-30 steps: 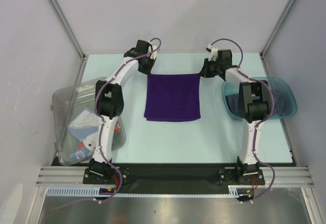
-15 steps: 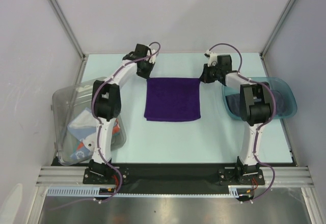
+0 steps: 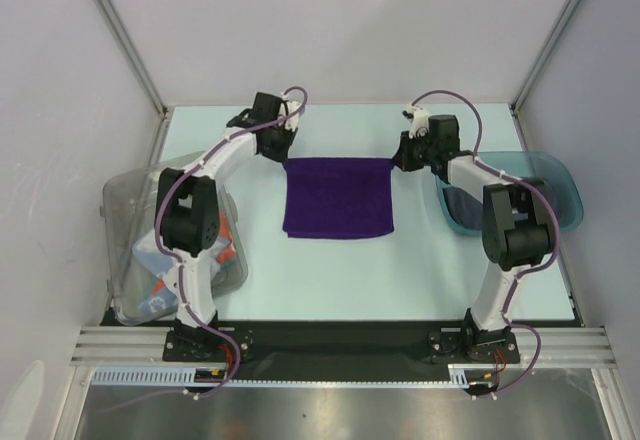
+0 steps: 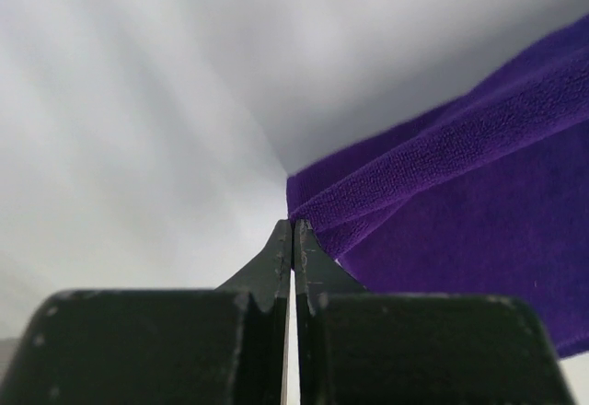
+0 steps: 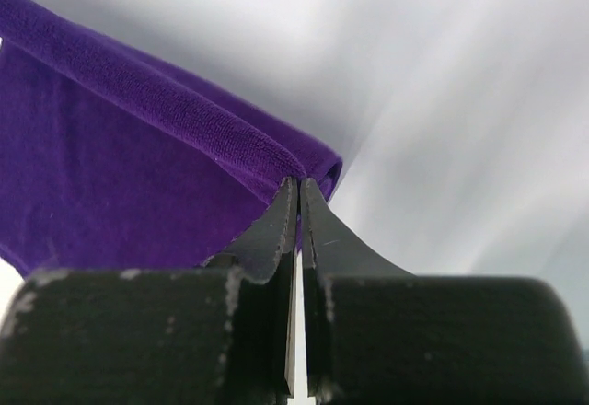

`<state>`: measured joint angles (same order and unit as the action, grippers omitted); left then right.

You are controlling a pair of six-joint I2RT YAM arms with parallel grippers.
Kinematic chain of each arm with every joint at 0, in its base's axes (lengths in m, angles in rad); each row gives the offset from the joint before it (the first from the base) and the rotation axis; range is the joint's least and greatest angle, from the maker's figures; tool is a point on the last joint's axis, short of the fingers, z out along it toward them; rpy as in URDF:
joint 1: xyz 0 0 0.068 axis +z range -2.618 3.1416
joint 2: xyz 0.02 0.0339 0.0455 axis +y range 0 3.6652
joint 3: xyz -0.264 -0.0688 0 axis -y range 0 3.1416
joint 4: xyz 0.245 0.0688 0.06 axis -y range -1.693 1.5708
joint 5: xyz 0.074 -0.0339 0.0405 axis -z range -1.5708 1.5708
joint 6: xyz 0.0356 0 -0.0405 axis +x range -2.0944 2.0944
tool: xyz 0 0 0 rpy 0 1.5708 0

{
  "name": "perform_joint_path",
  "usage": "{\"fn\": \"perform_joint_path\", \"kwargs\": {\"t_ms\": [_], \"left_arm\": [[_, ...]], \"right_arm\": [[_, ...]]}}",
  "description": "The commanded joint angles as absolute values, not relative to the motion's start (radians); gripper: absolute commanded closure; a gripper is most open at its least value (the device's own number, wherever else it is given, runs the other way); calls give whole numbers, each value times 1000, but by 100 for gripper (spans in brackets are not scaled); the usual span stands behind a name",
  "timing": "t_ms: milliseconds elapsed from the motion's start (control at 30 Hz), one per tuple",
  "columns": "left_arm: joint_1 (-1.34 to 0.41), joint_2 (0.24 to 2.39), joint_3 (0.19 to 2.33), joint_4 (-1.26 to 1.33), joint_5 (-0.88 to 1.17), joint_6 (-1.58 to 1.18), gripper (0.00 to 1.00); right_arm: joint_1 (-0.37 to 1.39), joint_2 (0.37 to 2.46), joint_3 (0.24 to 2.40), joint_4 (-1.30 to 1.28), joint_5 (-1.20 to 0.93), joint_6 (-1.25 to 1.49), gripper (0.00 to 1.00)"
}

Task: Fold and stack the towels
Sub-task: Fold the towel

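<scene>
A purple towel (image 3: 338, 200) lies spread in the middle of the table. My left gripper (image 3: 284, 156) is shut on its far left corner, and my right gripper (image 3: 394, 162) is shut on its far right corner. In the left wrist view the closed gripper (image 4: 293, 225) pinches the folded purple towel (image 4: 460, 202) by its hem. In the right wrist view the closed gripper (image 5: 298, 184) pinches the rolled edge of the purple towel (image 5: 120, 147). More towels, light blue and orange (image 3: 160, 290), lie in the bin at the left. A dark towel (image 3: 462, 205) lies in the tray at the right.
A clear plastic bin (image 3: 125, 205) stands tilted at the left table edge, partly behind my left arm. A teal translucent tray (image 3: 560, 195) sits at the right edge. White walls and metal posts close off the back and both sides.
Both grippers have come a little toward me with the towel's far corners, so its far edge now sits nearer. The elbows of both arms have dropped back toward their bases.
</scene>
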<state>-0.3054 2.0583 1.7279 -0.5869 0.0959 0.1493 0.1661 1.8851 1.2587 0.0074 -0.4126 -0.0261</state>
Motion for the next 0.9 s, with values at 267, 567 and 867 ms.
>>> {"fn": "perform_joint_path", "kwargs": {"t_ms": [267, 567, 867], "left_arm": [[-331, 1844, 1526, -566, 114, 143, 100], [-360, 1738, 1335, -517, 118, 121, 100], [-410, 1689, 1220, -511, 86, 103, 100]], "right_arm": [[209, 1674, 1091, 5, -321, -5, 100], [268, 1551, 925, -26, -273, 37, 100], [302, 1450, 801, -43, -224, 64, 100]]}}
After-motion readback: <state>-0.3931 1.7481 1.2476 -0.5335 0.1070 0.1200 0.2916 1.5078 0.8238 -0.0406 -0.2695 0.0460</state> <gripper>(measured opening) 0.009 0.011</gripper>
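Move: The purple towel's held far corners are to be carried over its near edge. That edge's left corner lies some 21 cm straight back of my left hand and 6 cm below; the right corner lies about 20 cm straight back of my right hand, also 6 cm down. The clear bin's middle is roughly 32 cm left and 22 cm back of my left hand; the teal bin's is about 34 cm right and 9 cm back of my right hand, both some 3 cm lower. Both my shut hands keep their pinch on the purple towel's far corners and draw them straight back together, about 12 cm, over the lying part towards its near edge. I travel nearly level at first, then sink 2 to 3 cm at the end while the fingers tip slightly more downward. ##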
